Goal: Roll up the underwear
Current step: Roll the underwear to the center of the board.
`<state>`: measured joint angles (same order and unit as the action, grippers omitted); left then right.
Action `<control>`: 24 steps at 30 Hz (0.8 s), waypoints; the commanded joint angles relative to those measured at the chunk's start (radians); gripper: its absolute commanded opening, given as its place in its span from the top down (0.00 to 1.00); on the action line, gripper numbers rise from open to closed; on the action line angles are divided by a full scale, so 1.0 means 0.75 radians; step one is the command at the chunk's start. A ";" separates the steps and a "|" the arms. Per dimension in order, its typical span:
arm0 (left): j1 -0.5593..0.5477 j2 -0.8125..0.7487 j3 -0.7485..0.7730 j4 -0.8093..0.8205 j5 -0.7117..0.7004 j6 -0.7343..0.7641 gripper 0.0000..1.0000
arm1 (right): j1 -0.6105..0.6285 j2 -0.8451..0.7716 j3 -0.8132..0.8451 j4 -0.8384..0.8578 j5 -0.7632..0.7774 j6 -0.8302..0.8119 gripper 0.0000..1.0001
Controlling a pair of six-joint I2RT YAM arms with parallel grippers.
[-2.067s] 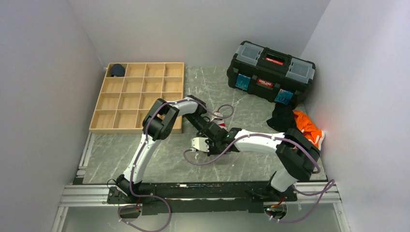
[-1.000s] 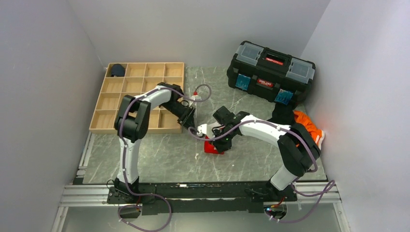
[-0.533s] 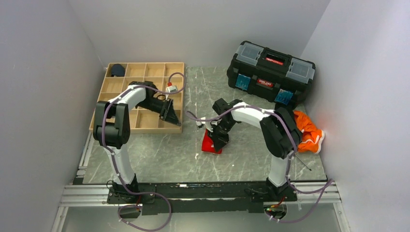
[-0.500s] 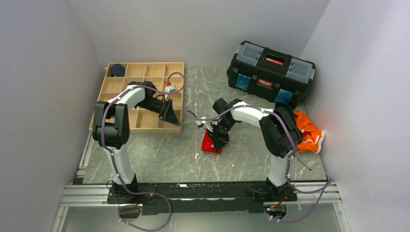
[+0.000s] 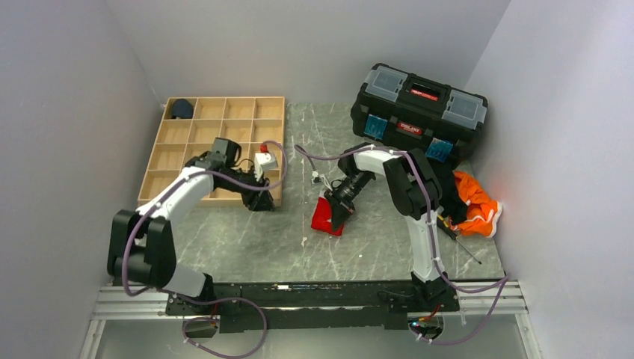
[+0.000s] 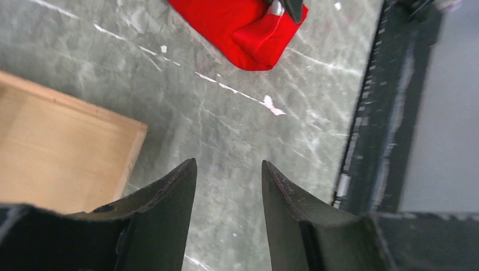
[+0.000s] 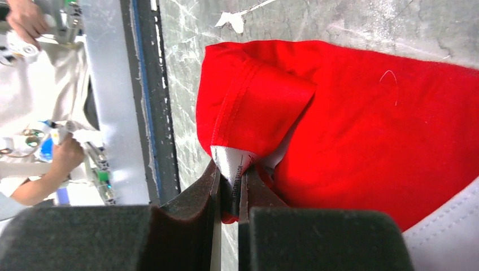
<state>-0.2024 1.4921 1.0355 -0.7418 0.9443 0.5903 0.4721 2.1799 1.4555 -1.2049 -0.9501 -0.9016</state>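
Note:
The underwear is a bright red, partly folded garment lying on the marble tabletop at mid-table. My right gripper sits at its far right edge. In the right wrist view the right gripper is shut on a fold of the underwear that carries a white label; white trim shows at the lower right. My left gripper hovers by the wooden tray's front right corner, apart from the garment. The left wrist view shows the left gripper open and empty above bare marble, the underwear ahead of it.
A wooden compartment tray lies at the back left, a dark navy bundle in its far corner cell. A black toolbox stands at the back right. Orange cloth and black cloth lie by the right wall.
My left arm has drawn back from over mid-table, its gripper now at the tray's front right corner. The right gripper stays shut on the underwear; its arm has swung toward the back.

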 commanded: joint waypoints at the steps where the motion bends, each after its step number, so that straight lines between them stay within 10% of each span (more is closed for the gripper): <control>1: -0.193 -0.175 -0.142 0.368 -0.291 -0.023 0.48 | -0.020 0.074 0.066 -0.086 -0.097 -0.122 1.00; 12: -0.737 -0.020 -0.047 0.577 -0.614 0.040 0.36 | -0.018 0.180 0.136 -0.177 -0.120 -0.168 1.00; 24: -0.893 0.169 0.001 0.653 -0.747 0.062 0.24 | -0.019 0.186 0.125 -0.159 -0.110 -0.146 1.00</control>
<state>-0.8581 1.5959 1.0107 -0.3038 0.4324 0.6186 0.4564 2.3005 1.5364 -1.3495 -1.0283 -0.9730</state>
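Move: The underwear, already partly rolled, lies about 16 cm to the left hand's right, 3 cm nearer the base and some 11 cm below it. The right hand already pinches its edge, the bundle's middle about 2 cm left and 1 cm ahead of that grip, a centimetre below it. From the left hand, the wooden tray's middle is roughly 14 cm left and 14 cm ahead; a white table mark lies about 10 cm right and 9 cm back, both on table level. The left hand swings back in over the near side of the underwear, going about 15 cm to the right while easing 3 to 4 cm back early and sinking some 5 cm, mostly late, as it rolls about 40 degrees clockwise around its own pointing line (seen from behind the hand) and spreads its half-open fingers wider. The right hand stays put with its fingers still shut on the underwear's edge, tilting only about 10 degrees, and the left ends close beside it with open fingers above the bundle, whether they touch cloth not being clear. ##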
